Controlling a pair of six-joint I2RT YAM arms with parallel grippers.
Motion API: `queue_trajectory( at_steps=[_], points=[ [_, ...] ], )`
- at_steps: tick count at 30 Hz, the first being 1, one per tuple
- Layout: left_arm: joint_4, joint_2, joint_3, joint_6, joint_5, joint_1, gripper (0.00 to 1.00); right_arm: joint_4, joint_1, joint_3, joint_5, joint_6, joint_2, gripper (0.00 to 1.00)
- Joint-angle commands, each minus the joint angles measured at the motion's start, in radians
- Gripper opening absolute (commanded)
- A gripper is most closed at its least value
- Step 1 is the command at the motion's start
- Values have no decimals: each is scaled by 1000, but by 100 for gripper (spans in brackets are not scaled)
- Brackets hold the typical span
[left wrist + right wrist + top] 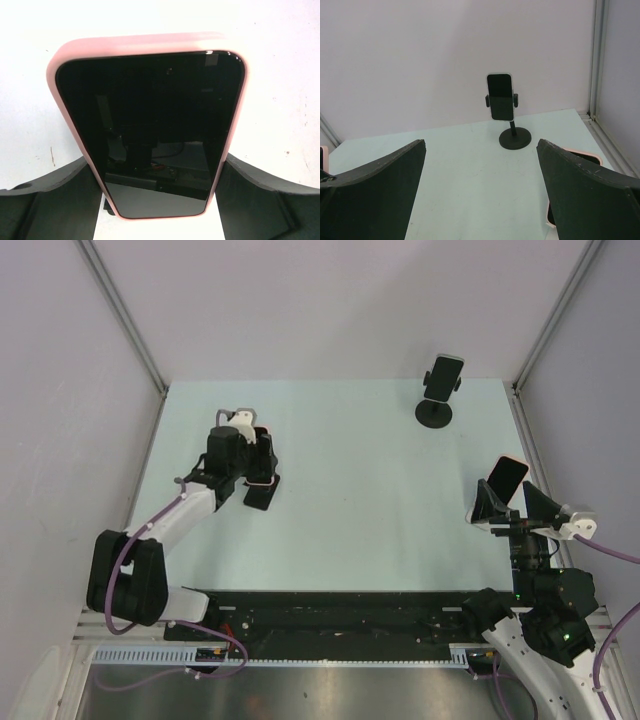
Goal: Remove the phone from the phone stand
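Note:
A phone in a pink case (150,130) is held just above a small black stand (262,497) at the table's left. It fills the left wrist view, dark screen facing me. My left gripper (252,455) is closed on the phone, one finger on either side of the phone's lower half (157,167). A corner of the stand shows below the phone (105,206). My right gripper (510,502) is open and empty (481,145) at the right.
A second pink-cased phone (508,475) stands right by my right gripper, partly behind its right finger (582,156). A third phone (500,96) is clamped on a round-base black stand (434,413) at the back right. Walls close in the table on three sides.

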Motion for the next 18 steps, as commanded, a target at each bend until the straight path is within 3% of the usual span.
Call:
queue_trajectory(
  at_steps=[1,7,13,18],
  points=[
    [52,-77,13,7,-16,3,62,26,4,11,-29,-35,-2,100],
    [29,-153,10,-23,-32,8,59,37,4,12,-99,-41,26,100],
    [10,-259,7,-78,-49,9,53,-7,4,88,-240,-12,178,100],
    [-25,-330,0,-166,-10,9,41,-67,4,176,-519,30,398,100]
  ],
)
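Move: The left hand still pinches the pink-cased phone by its side edges, already raised a little, with the phone stand almost directly underneath, some 7 cm below the hand. The round stand is about 48 cm to its right and 27 cm farther out. From the open, empty right hand, the held phone is roughly 45 cm left, 23 cm ahead and 18 cm lower; a flat phone lies some 17 cm right, 23 cm ahead and 34 cm down. Keeping its pinch on the phone's edges, the left hand lifts with gathering speed, about 8 cm up and away from the phone stand, easing back some 2 cm late on while the fingertips tilt up by about 10 degrees. The wide-open right hand sets off across towards the held phone, roughly 7 cm left and then also 3 cm forward, swinging counter-clockwise, tipping its fingers down and rolling a little, and touching nothing. ##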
